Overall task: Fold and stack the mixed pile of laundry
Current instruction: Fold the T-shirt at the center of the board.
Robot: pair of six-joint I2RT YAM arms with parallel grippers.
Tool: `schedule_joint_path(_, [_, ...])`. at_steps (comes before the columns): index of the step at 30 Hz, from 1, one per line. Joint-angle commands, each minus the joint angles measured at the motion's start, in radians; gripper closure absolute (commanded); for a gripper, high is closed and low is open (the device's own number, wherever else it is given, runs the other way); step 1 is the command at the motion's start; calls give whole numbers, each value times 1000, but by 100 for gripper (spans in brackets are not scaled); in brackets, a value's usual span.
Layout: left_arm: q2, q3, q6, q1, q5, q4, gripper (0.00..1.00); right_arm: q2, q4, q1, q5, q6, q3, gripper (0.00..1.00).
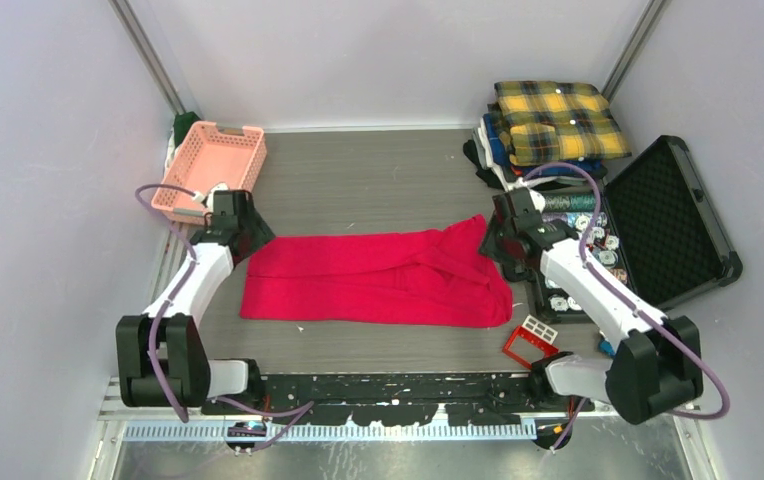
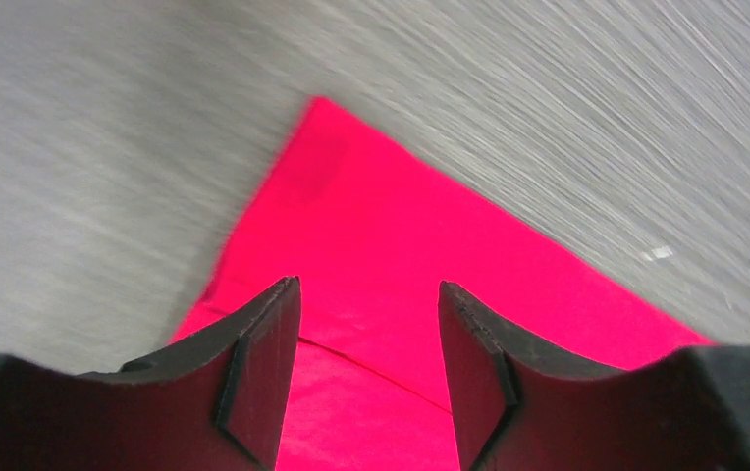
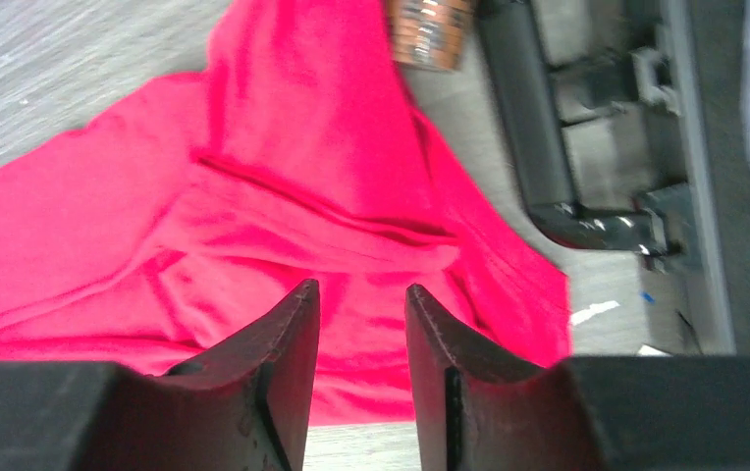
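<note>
A bright red T-shirt (image 1: 378,278) lies folded lengthwise into a long band in the middle of the table. Its right end is rumpled with a flap sticking up (image 3: 312,167). My left gripper (image 1: 250,232) hovers over the shirt's far left corner (image 2: 351,196), open, with nothing between its fingers (image 2: 263,363). My right gripper (image 1: 496,240) is above the shirt's right end, also open and empty, fingers (image 3: 283,363) apart. A folded yellow-and-black plaid shirt (image 1: 558,120) tops a stack at the back right.
A pink lattice basket (image 1: 210,165) stands at the back left. An open black case (image 1: 673,220) with small parts lies right of the shirt. A red frame piece (image 1: 530,345) sits near the front right. Folded dark garments (image 1: 493,155) lie under the plaid shirt.
</note>
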Motion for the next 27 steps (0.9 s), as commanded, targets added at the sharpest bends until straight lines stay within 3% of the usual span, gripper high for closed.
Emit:
schedule_joint_path(1, [35, 7, 65, -89, 157, 126, 46, 137, 87, 53, -61, -10, 130, 62])
schedule_joint_path(8, [190, 88, 117, -195, 323, 150, 58, 444, 120, 79, -108, -28, 317, 84])
schedule_joint_path(15, [329, 206, 130, -326, 367, 139, 63, 616, 132, 82, -120, -23, 375, 88])
schedule_joint_path(27, [482, 312, 115, -426, 370, 140, 68, 588, 119, 142, -92, 16, 320, 91])
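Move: The right hand goes for the T-shirt near the right end of its far edge, about 7 cm ahead, 9 cm to its left and 10 cm down. The shirt's peaked far right corner is some 15 cm ahead and 3 cm left; the brown roll is 9 cm ahead, 1 cm right, and the case handle 4 cm ahead, 7 cm right. The left hand heads for the far edge's middle stretch, about 22 cm right, 4 cm ahead, 9 cm below; the shirt's far left corner lies just 3 cm ahead, 2 cm right. Right fingertips come down onto the T-shirt just inside its far edge: the hand sweeps left and forward, then sinks some 9 cm, tipping steeper, its fingers closing nearly shut. The left hand, touching nothing, swings about 22 cm to the right above the far edge towards the shirt's middle, sinking a little and turning some 40 degrees clockwise as its fingers narrow but stay open. ##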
